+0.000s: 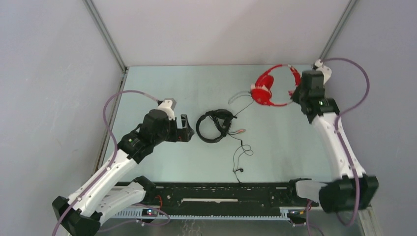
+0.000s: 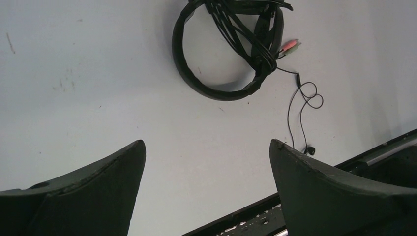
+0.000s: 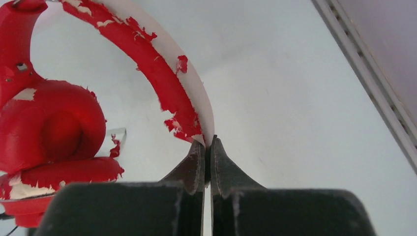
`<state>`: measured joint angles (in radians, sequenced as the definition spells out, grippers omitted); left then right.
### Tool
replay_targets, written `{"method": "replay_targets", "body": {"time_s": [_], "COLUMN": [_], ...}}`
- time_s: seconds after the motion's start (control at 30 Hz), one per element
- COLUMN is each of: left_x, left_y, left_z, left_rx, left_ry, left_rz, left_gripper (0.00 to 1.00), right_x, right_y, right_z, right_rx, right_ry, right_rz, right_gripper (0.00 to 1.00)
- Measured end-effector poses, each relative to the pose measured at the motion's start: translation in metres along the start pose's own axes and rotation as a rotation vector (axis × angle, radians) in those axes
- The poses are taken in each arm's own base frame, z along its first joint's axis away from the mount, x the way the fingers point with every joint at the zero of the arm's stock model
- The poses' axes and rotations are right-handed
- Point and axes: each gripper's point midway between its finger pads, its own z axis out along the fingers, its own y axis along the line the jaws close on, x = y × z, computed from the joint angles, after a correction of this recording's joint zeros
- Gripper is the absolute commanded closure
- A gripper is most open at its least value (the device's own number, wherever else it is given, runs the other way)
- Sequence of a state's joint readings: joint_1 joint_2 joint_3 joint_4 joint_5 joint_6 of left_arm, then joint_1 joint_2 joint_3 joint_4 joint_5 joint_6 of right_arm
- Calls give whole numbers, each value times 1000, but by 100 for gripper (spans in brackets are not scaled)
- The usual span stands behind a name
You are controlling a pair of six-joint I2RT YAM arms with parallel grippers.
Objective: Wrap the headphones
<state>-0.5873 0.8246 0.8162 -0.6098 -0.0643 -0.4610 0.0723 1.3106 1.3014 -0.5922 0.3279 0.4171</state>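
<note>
The red headphones (image 1: 265,91) are held up in the air over the far right of the table, earcups stacked to the left and the headband arching right. In the right wrist view the peeling red-and-white headband (image 3: 152,69) runs down into my right gripper (image 3: 206,145), which is shut on its thin edge; the red earcups (image 3: 49,128) sit to the left. From above, the right gripper (image 1: 296,92) meets the band's right end. My left gripper (image 1: 184,129) hangs open and holds nothing, left of the table's middle; its fingertips (image 2: 137,147) stand wide apart over bare table.
Black headphones (image 1: 214,127) with their cable bundled around them lie mid-table, just right of the left gripper. A thin dark cable (image 1: 241,152) loops from there toward the black rail (image 1: 221,194) at the near edge. Side walls stand close to both arms.
</note>
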Motion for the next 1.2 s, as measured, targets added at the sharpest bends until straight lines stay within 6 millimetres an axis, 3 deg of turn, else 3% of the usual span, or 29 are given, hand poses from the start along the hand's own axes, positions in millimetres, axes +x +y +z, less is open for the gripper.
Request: {"method": "replay_targets", "body": {"time_s": [0.07, 0.13, 0.27, 0.33, 0.43, 0.53, 0.67, 0.9, 1.03, 1.17, 1.2], "left_x": [-6, -16, -38, -47, -56, -56, -55, -48, -45, -39, -37], "left_y": [-6, -11, -20, -23, -25, -25, -25, -29, -33, -39, -42], "left_z": [2, -1, -12, -16, -21, -23, -24, -26, -25, -19, -16], "left_rx": [14, 30, 56, 63, 69, 70, 72, 102, 123, 153, 165], "left_ry": [7, -13, -67, -89, -112, -116, -109, -84, -65, -25, -13], "left_rz": [14, 30, 67, 82, 97, 106, 107, 109, 111, 110, 105], "left_gripper": [0, 0, 0, 0, 0, 0, 0, 0, 0, 0, 0], "right_x": [20, 55, 96, 98, 80, 68, 84, 151, 177, 186, 186], "right_y": [-15, -29, -45, -44, -38, -30, -14, 15, 8, -11, -17], "right_z": [-24, -48, -94, -120, -156, -171, -163, -140, -120, -84, -74], "right_rx": [-16, -69, -227, -326, -441, -499, -570, -690, -634, -505, -466], "right_ry": [6, 34, 8, -76, -244, -320, -247, 22, 142, 225, 245], "right_rz": [-63, -148, -295, -355, -397, -422, -502, -774, -940, -1036, -1042], "right_gripper": [100, 100, 100, 100, 100, 100, 100, 100, 100, 100, 92]}}
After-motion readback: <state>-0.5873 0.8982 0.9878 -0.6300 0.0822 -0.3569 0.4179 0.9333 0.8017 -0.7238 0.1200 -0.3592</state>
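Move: The right hand holds the red headphones by the headband, and the open near table they go to lies about 20 cm back, 13 cm to its left and 24 cm below. The loose cable loops are some 20 cm back and 20 cm left, the black headphones about 5 cm back and 31 cm left, both at table height. From the empty left hand that open spot is about 4 cm back, 27 cm right and 18 cm below. Backward first, by about 17 cm, then left and steadily down, the right hand swings the red headphones in towards the near table, turning nearly 60 degrees counter-clockwise. It ends some 11 cm lower, easing slightly forward and right, its fingers still shut on the headband. The open left hand lifts about 6 cm, then drifts a little right. ##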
